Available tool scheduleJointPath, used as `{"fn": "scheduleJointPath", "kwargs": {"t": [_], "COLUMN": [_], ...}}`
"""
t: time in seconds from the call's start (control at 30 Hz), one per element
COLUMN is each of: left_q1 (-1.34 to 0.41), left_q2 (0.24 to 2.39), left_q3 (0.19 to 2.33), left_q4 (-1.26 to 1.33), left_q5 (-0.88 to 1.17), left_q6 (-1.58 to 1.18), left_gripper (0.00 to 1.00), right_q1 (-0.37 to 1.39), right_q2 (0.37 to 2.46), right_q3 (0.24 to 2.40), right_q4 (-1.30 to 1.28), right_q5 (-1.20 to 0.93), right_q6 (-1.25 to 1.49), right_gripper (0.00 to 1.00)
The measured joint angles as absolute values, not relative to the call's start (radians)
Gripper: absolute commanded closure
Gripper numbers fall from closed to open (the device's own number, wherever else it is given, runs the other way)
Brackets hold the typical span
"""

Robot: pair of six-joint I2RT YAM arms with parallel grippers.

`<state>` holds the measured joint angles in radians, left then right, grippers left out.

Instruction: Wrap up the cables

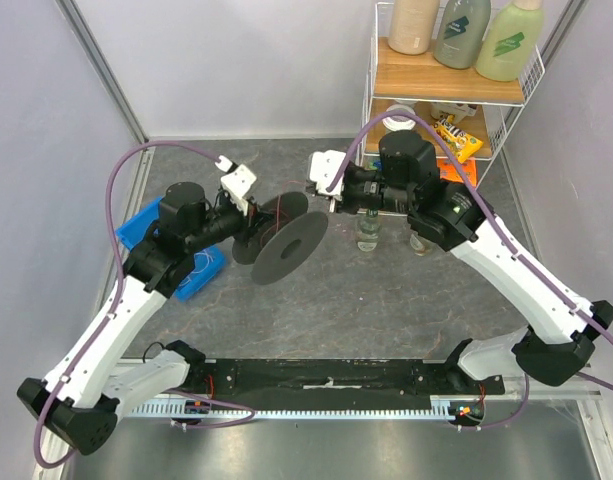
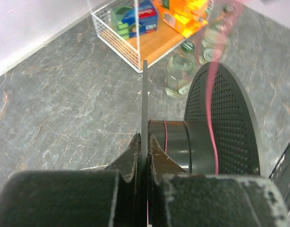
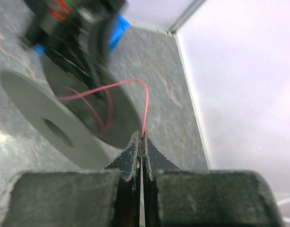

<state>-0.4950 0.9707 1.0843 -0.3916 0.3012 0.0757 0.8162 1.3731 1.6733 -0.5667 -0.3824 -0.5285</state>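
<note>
A dark grey spool [image 1: 286,238] with two flat flanges hangs in the air above the middle of the table. My left gripper [image 2: 144,139] is shut on the thin edge of one flange [image 2: 145,94]; the perforated flange [image 2: 230,113] is to its right. It also shows in the top view [image 1: 248,208]. A thin pink cable [image 3: 145,101] runs in loose loops from the spool's hub [image 2: 175,144] to my right gripper [image 3: 142,137], which is shut on it. The right gripper [image 1: 321,192] is just right of the spool. A turn of cable [image 2: 165,142] lies round the hub.
A wire shelf [image 1: 516,95] with bottles and snack packs stands at the back right. Two clear bottles [image 1: 368,236] stand on the table below my right arm. A blue bin [image 1: 136,228] lies at the left under my left arm. A black rail [image 1: 326,375] runs along the near edge.
</note>
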Motion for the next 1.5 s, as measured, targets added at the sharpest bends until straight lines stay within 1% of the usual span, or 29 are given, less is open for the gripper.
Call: {"fn": "scheduleJointPath", "kwargs": {"t": [0.2, 0.37, 0.6, 0.73, 0.97, 1.0, 1.03, 1.1, 1.13, 1.2, 1.23, 1.27, 1.3, 1.5], "left_q1": [-0.491, -0.435, -0.296, -0.245, -0.2, -0.2, -0.199, -0.199, -0.198, -0.197, -0.196, -0.196, -0.196, -0.197], "left_q2": [0.895, 0.84, 0.822, 0.845, 0.923, 0.931, 0.939, 0.952, 0.959, 0.972, 0.979, 0.984, 0.987, 1.01], "left_q3": [1.063, 1.077, 1.221, 1.291, 1.377, 1.388, 1.401, 1.426, 1.446, 1.488, 1.511, 1.53, 1.546, 1.604], "left_q4": [-0.514, -0.563, -0.497, -0.445, -0.362, -0.355, -0.345, -0.332, -0.327, -0.316, -0.308, -0.302, -0.295, -0.287], "left_q5": [0.466, 0.606, 0.758, 0.793, 0.81, 0.807, 0.8, 0.779, 0.765, 0.736, 0.722, 0.707, 0.694, 0.596], "left_q6": [0.242, 0.241, 0.059, -0.108, -0.366, -0.39, -0.416, -0.454, -0.474, -0.493, -0.5, -0.505, -0.509, -0.531], "left_gripper": [0.99, 0.98, 0.98, 0.98, 0.98, 0.98, 0.98, 0.98, 0.98, 0.98, 0.99, 0.98, 0.99, 0.98], "right_q1": [0.692, 0.579, 0.514, 0.499, 0.47, 0.467, 0.465, 0.462, 0.458, 0.448, 0.445, 0.443, 0.442, 0.443], "right_q2": [1.362, 1.334, 1.333, 1.319, 1.264, 1.259, 1.255, 1.246, 1.243, 1.242, 1.24, 1.234, 1.225, 1.121], "right_q3": [1.651, 1.565, 1.465, 1.418, 1.295, 1.282, 1.272, 1.259, 1.252, 1.241, 1.232, 1.221, 1.208, 1.091], "right_q4": [-0.625, -0.652, -0.665, -0.616, -0.529, -0.515, -0.504, -0.489, -0.487, -0.483, -0.477, -0.47, -0.46, -0.301], "right_q5": [-0.356, -0.38, -0.511, -0.592, -0.652, -0.662, -0.673, -0.692, -0.697, -0.702, -0.703, -0.702, -0.701, -0.701], "right_q6": [-0.612, -0.646, -0.625, -0.596, -0.506, -0.488, -0.476, -0.442, -0.428, -0.396, -0.382, -0.363, -0.347, -0.213], "right_gripper": [1.0, 1.0, 1.0, 1.0, 1.0, 0.91, 0.76, 0.54, 0.41, 0.2, 0.14, 0.06, 0.02, 0.02]}}
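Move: The left hand already grips the spool by its near flange; the spool's middle is about 7 cm to that hand's right, 1 cm ahead and 4 cm below. The blue basket stands some 18 cm to its left, 3 cm ahead and 29 cm down. The right hand holds the cable end shut in its fingers, the spool roughly 8 cm to its left, 3 cm back and 12 cm lower. The green bottle is around 12 cm to this hand's right, 4 cm ahead and 35 cm below. The right fingers, already pinching the red cable, carry it some 9 cm right, first swinging forward and then down about 12 cm and partly back, away from the spool; they then open wide and let the cable go. The left hand keeps its grip on the flange, draws the spool back about 7 cm, then lifts it over 20 cm, tipping its fingers from slightly downward to slightly upward. ##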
